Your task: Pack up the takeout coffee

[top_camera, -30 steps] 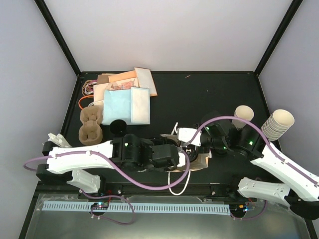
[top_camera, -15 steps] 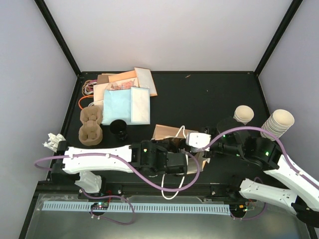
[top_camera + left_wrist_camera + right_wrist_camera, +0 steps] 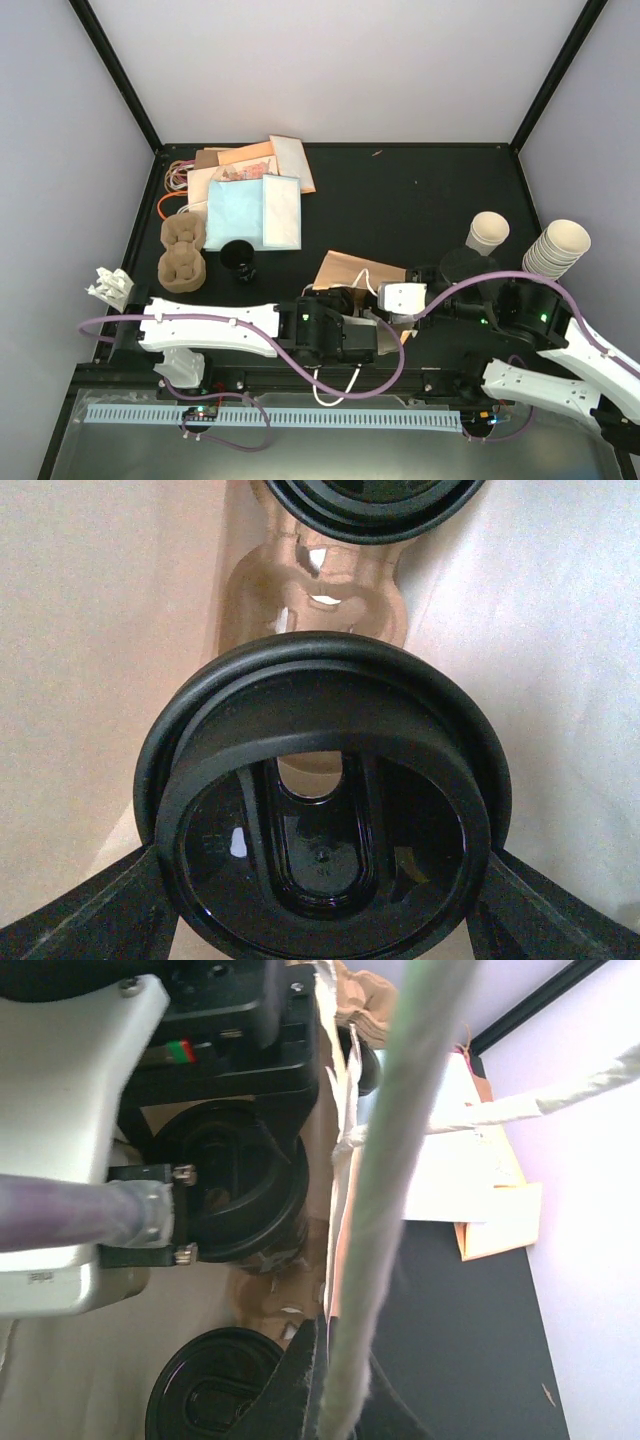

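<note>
The takeout coffee shows mainly as its round black lid (image 3: pixel 325 830), filling the left wrist view inside the brown paper bag (image 3: pixel 352 270). My left gripper (image 3: pixel 320 920) is closed around it, one finger (image 3: pixel 90 915) on each side of the cup. A second lidded cup (image 3: pixel 370 505) sits deeper in the bag in a brown moulded carrier (image 3: pixel 320 590). My right gripper (image 3: pixel 330 1360) is shut on the bag's rim (image 3: pixel 335 1190) by its white rope handle (image 3: pixel 400 1160). From there I see the held lid (image 3: pixel 245 1195) and the other lid (image 3: pixel 215 1395).
Stacked cream cups (image 3: pixel 558 247) and one lidless cup (image 3: pixel 488 232) stand at the right. At the left are cardboard carriers (image 3: pixel 183 250), a stack of black lids (image 3: pixel 238 258), a pile of paper sleeves and napkins (image 3: pixel 255 200) and crumpled white paper (image 3: pixel 110 287).
My left arm has slid right and toward the near edge, carrying the cup deeper into the bag. The right gripper has pulled the bag's rim nearer, and the bag now lies flatter.
</note>
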Controlling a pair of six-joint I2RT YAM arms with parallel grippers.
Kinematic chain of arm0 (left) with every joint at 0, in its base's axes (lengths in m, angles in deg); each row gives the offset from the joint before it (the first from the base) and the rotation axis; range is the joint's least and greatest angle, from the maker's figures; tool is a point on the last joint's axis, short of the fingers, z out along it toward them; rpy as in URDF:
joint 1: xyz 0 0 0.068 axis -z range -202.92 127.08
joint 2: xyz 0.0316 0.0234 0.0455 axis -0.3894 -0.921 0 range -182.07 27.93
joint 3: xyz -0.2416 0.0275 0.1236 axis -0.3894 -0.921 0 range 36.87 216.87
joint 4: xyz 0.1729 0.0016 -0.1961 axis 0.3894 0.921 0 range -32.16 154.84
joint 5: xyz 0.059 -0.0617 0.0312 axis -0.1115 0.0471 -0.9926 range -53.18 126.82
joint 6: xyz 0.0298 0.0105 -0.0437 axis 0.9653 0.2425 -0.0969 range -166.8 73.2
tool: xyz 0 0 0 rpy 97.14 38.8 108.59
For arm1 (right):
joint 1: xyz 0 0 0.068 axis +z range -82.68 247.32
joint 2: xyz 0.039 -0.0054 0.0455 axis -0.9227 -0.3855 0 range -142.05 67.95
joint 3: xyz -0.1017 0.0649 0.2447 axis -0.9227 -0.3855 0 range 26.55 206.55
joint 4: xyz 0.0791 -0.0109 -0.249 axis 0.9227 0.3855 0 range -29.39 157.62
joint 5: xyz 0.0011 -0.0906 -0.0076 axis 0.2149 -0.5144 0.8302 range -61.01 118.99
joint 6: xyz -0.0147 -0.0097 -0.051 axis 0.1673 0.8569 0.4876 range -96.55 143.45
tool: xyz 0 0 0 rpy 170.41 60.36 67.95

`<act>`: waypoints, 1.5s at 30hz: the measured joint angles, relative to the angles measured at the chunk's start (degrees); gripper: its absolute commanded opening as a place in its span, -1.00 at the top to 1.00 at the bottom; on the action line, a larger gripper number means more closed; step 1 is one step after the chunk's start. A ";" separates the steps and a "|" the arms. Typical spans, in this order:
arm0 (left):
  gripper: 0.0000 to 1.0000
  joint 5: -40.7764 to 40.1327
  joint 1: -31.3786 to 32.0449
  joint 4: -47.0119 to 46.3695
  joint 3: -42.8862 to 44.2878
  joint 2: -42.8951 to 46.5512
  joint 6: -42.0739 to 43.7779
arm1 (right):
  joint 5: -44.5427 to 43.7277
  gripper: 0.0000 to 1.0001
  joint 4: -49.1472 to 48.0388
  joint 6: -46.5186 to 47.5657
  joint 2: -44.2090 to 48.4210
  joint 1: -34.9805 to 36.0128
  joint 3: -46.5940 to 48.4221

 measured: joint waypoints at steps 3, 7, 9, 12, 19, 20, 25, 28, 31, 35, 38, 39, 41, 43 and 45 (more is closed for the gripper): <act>-0.08 -0.04 0.00 -1.49 -1.38 0.02 0.00 | -0.20 0.98 0.11 0.96 0.74 0.96 -1.49; -0.08 0.42 0.00 -4.81 -3.96 0.28 0.55 | -0.20 0.98 -0.35 1.49 1.49 1.73 -3.45; -0.08 0.76 0.00 -7.32 -6.01 0.87 1.07 | -0.13 0.98 -0.81 1.60 2.08 1.99 -4.76; -0.08 1.05 0.00 -10.43 -8.55 1.66 2.19 | 0.11 0.98 -1.75 1.97 2.82 2.34 -6.47; -0.08 2.16 0.00 -16.09 -12.00 2.56 4.72 | 1.40 0.78 -4.00 1.90 3.63 2.62 -7.82; -0.07 2.36 -0.02 -16.50 -12.46 2.56 4.87 | 1.84 0.73 -4.26 1.75 3.63 2.71 -7.82; -0.08 3.26 -0.04 -17.73 -15.23 3.19 5.35 | 3.39 0.57 -5.33 1.18 3.78 2.93 -7.80; -0.07 3.52 -0.07 -17.79 -15.37 3.74 5.27 | 3.52 0.24 -5.14 0.79 3.74 2.91 -7.65; -0.08 3.65 -0.07 -17.79 -15.45 4.17 5.03 | 3.52 -0.14 -4.55 -0.46 3.37 2.93 -6.54; -0.07 3.67 -0.07 -17.86 -15.74 4.44 4.66 | 4.22 -0.21 -2.97 -2.03 3.50 2.95 -4.50; -0.08 3.74 -0.07 -18.23 -16.68 4.81 4.44 | 5.77 -0.23 -1.03 -3.10 3.85 2.95 -2.93; -0.08 3.78 -0.07 -18.40 -17.05 5.01 4.39 | 6.47 -0.24 -0.48 -3.74 3.89 2.95 -2.36; -0.07 3.87 -0.07 -18.60 -17.68 5.20 4.24 | 7.65 -0.26 0.31 -5.18 3.91 2.95 -1.18; -0.07 3.91 -0.07 -18.88 -18.27 5.33 4.07 | 8.28 -0.28 0.35 -6.93 4.28 2.95 -0.17; -0.07 3.91 -0.07 -19.04 -18.78 5.57 3.89 | 8.39 -0.29 0.28 -9.09 4.72 2.95 0.90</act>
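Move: About 12 cm below the left hand, some 2 cm ahead and 3 cm to its right, lies the empty slot of the cup carrier inside the bag; the left hand already holds the lidded coffee cup. The packed cup stands about 10 cm to the right of this hand, level fore and aft, its middle some 12 cm lower. From the right hand, whose closed fingertips pinch the bag's rim, the slot lies roughly 2 cm back, 8 cm left and 19 cm down. Lowering the coffee cup about 6 cm down inside the bag towards the empty slot, beside the packed cup, the left hand keeps its grip and barely turns. The right hand first sinks about 3 cm with the rim and eases back, then opens its fingers wide to let go of the rim, rising some 5 cm and drawing back as it tilts slightly. ##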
